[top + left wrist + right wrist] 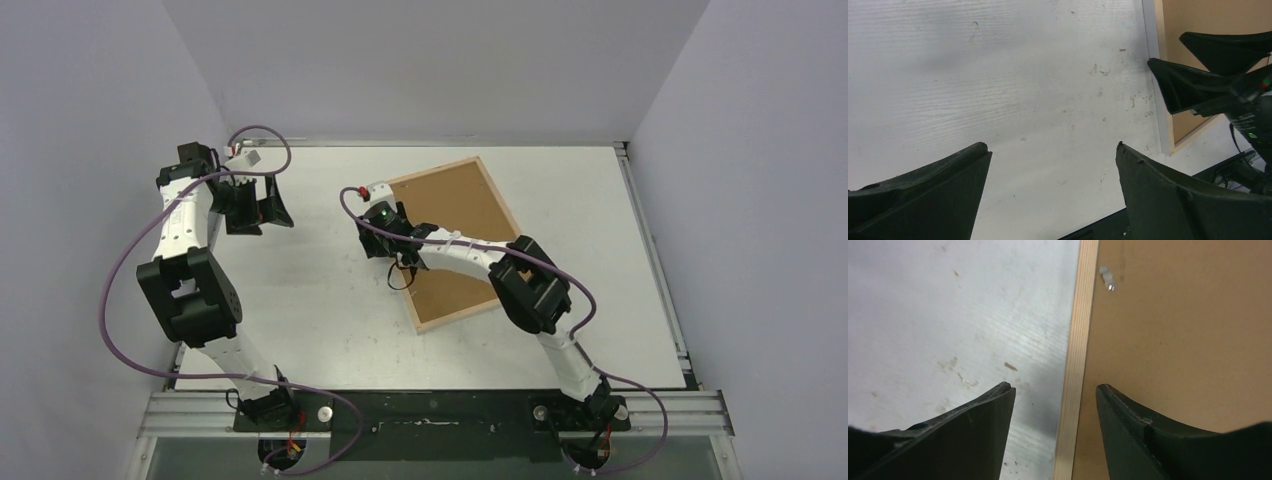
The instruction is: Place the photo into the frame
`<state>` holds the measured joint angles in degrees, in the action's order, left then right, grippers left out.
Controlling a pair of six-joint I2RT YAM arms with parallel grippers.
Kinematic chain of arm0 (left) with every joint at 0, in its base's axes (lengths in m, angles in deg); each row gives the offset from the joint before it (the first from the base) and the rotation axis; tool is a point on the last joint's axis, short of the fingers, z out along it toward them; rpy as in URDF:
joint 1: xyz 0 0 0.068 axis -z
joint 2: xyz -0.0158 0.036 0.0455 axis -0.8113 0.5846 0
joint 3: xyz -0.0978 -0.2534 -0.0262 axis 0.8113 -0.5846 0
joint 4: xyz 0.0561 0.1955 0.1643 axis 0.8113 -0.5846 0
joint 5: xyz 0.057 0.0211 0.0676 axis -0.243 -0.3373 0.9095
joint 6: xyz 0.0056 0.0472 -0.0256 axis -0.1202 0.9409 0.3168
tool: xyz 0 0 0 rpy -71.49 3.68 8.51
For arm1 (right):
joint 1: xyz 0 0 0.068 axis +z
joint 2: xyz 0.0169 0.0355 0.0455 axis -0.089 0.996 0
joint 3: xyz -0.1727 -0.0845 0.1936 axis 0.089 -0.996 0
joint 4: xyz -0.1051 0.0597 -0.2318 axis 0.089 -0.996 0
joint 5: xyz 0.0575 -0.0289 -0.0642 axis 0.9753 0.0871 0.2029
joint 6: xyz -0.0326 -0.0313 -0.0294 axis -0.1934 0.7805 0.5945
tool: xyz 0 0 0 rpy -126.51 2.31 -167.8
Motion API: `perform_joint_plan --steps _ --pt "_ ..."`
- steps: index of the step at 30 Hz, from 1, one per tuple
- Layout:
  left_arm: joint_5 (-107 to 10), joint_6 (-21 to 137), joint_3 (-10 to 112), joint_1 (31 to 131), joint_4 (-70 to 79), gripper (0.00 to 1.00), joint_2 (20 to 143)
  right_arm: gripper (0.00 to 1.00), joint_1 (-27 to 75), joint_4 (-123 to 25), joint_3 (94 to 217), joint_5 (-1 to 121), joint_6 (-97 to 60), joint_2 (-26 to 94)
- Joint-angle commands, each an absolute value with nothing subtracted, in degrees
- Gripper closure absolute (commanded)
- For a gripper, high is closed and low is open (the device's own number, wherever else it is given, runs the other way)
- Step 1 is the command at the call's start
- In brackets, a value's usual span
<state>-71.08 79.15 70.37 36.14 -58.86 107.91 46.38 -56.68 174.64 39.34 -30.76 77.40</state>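
Observation:
The frame (pixel 457 319) lies flat on the table, right of centre, and the brown backing panel (pixel 452 200) fills it. The photo is not in view. My right gripper (pixel 398 262) hangs open over the frame's left side. In the right wrist view its fingers (pixel 1054 386) straddle the light wooden slat (pixel 1080 315), one over the table and one over the backing panel (pixel 1188 330), holding nothing. My left gripper (pixel 262 212) is open and empty above the bare table at the far left (pixel 1053 146). From there the frame's edge (pixel 1164 125) and the right gripper (pixel 1165 48) show at the right.
The white table (pixel 330 300) is walled at the back and both sides. A small pale tab (pixel 1108 280) sits on the backing panel near the slat. A black rail (pixel 430 410) runs along the near edge by the arm bases.

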Motion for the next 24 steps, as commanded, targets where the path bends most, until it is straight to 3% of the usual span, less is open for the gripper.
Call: perform_joint_plan --steps 1,15,24 --pt "-72.7 80.0 72.0 36.3 -59.8 0.04 106.7 0.40 46.8 -58.9 177.2 37.4 -31.7 79.2" --pt "-73.5 79.4 72.3 36.2 -60.3 0.04 107.3 0.58 46.7 -57.4 177.1 37.4 -29.9 80.6" --pt "-73.6 79.6 72.1 36.2 -60.4 0.04 107.6 0.78 46.8 -57.2 177.5 37.3 -28.4 81.7"
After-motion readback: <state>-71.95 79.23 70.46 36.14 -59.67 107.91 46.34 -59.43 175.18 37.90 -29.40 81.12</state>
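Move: The right gripper is open above the left rail of the frame: the spot to grip, near mid-length, lies about 4 cm below and 1 cm to its right, level fore and aft. A metal clip on the backing board sits roughly 10 cm ahead and 1 cm left of this hand, and the board's middle about 16 cm to its right, level with it. From the left hand, the gripping spot is some 23 cm right, roughly level ahead, 12 cm below. Drop the right gripper quickly, about 4 cm, so that it straddles the frame's left rail, easing roughly 1 cm to the left as it sinks and letting its left side dip slightly. Then hold it there and steadily narrow the fingers from well open to about rail width, one tip on the outer side, the other over the board, until they come up against the rail's two sides. ##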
